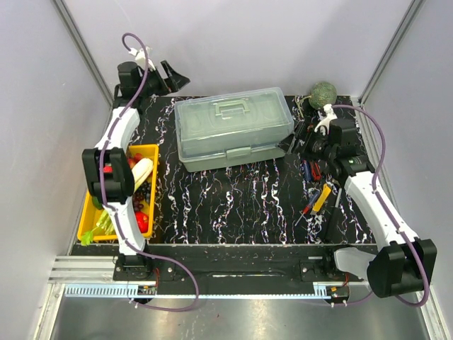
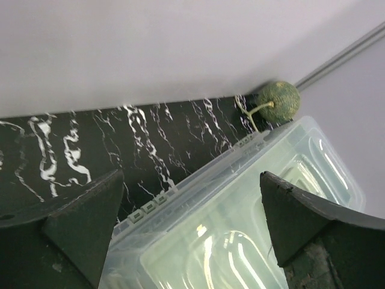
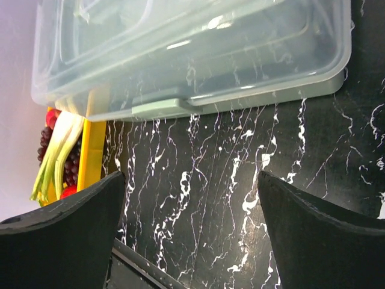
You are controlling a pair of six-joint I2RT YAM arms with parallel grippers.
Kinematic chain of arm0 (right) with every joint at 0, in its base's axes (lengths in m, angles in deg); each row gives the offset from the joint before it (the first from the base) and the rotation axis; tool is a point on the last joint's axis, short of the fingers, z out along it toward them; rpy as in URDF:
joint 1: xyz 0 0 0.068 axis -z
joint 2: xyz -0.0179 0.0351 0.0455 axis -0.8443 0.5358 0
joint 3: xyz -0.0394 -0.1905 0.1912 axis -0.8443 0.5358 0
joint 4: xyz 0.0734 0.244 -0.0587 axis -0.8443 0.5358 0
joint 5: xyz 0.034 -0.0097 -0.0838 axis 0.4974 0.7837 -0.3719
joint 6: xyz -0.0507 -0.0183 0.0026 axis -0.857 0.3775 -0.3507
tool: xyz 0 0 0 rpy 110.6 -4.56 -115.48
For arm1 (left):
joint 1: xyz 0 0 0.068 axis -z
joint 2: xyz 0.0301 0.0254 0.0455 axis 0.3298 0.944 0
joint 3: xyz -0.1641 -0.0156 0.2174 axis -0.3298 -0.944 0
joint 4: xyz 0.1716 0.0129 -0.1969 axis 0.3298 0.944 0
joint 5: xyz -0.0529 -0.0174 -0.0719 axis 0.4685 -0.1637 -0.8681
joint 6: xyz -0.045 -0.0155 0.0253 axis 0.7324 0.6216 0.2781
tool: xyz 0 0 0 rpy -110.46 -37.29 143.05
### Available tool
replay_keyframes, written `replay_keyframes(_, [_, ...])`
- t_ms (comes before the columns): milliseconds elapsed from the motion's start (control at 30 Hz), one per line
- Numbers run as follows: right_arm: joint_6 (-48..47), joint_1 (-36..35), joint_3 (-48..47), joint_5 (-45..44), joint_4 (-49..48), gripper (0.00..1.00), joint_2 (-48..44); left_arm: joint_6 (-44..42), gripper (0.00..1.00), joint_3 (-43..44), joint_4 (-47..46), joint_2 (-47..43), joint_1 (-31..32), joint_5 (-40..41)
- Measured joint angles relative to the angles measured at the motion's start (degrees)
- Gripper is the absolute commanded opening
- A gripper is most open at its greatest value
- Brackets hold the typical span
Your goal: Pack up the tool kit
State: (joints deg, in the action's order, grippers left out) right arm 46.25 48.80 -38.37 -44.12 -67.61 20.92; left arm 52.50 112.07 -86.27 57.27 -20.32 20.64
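The pale grey-green toolbox [image 1: 233, 127] stands at the back middle of the table with its translucent lid down. Small hand tools lie to its right: red and blue handles [image 1: 308, 170] and a yellow and red pair [image 1: 316, 199]. My left gripper [image 1: 175, 76] hangs open at the back left, above and behind the box. The left wrist view shows the lid [image 2: 252, 229] below its spread fingers [image 2: 90, 217]. My right gripper [image 1: 303, 142] is open just right of the box. In the right wrist view the toolbox [image 3: 192, 54] and its front latch [image 3: 156, 106] lie beyond bare table.
A yellow tray [image 1: 150, 151] of fruit and vegetables sits at the left edge, seen again as the tray [image 3: 93, 144] past the right gripper. A round green melon [image 1: 323, 94] rests in the back right corner. Grey walls enclose the table.
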Motion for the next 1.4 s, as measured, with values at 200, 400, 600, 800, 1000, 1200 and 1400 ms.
replay_keyframes(200, [-1.11, -2.01, 1.86, -0.79, -0.37, 0.95, 2.01, 1.46, 0.99, -0.02, -1.27, 6.56, 0.39, -7.5])
replay_keyframes(400, [-1.11, -2.6, 1.84, -3.17, -4.31, 0.93, 9.49, 0.28, 0.99, -5.44, -4.15, 5.51, 0.5, -13.99])
replay_keyframes(600, [-0.85, -3.28, -0.59, -5.49, -6.86, 0.92, 19.45, -1.18, 0.99, -12.85, -6.23, 1.09, 0.07, -15.96])
replay_keyframes(800, [-0.07, -3.54, -3.5, -6.78, -10.43, 0.93, 22.88, -0.11, 0.99, -24.35, -9.09, -7.19, 0.04, -16.94])
replay_keyframes(1000, [0.85, -3.56, -6.97, -6.4, -13.84, 0.94, 26.91, 2.56, 0.99, -37.55, -14.43, -16.65, 0.85, -16.74])
replay_keyframes(1200, [2.95, -3.65, -12.48, -4.85, -17.62, 0.95, 34.56, 3.37, 0.99, -45.2, -15.21, -23.8, 2.64, -16.41])
replay_keyframes(1400, [4.61, -5.31, -15.58, -4.55, -19.61, 0.97, 37.77, 1.97, 0.99, -50.75, -10.99, -32.68, 4.98, -15.47])
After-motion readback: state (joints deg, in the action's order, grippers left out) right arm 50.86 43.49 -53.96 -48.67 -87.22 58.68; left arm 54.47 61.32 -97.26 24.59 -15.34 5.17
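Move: The toolbox's middle lies about 20 cm right of the left hand, 10 cm nearer the base and 20 below; that hand hovers just beyond its rear left corner. From the right hand, the toolbox is some 13 cm ahead, 16 left and 14 below. The melon stands about 26 cm ahead and 13 right of the right hand, the red-handled tool 6 ahead and 8 right. The yellow crate is roughly 27 cm back and 13 left of the left hand. Both open hands come against opposite long sides of the toolbox to swivel it. The left drops about 8 cm behind the hinged side, then draws its left end back some 20 cm, yawing 20 degrees clockwise; the right sinks about 10 cm and pushes the latch side forward 14 cm, bearing left towards the end. ##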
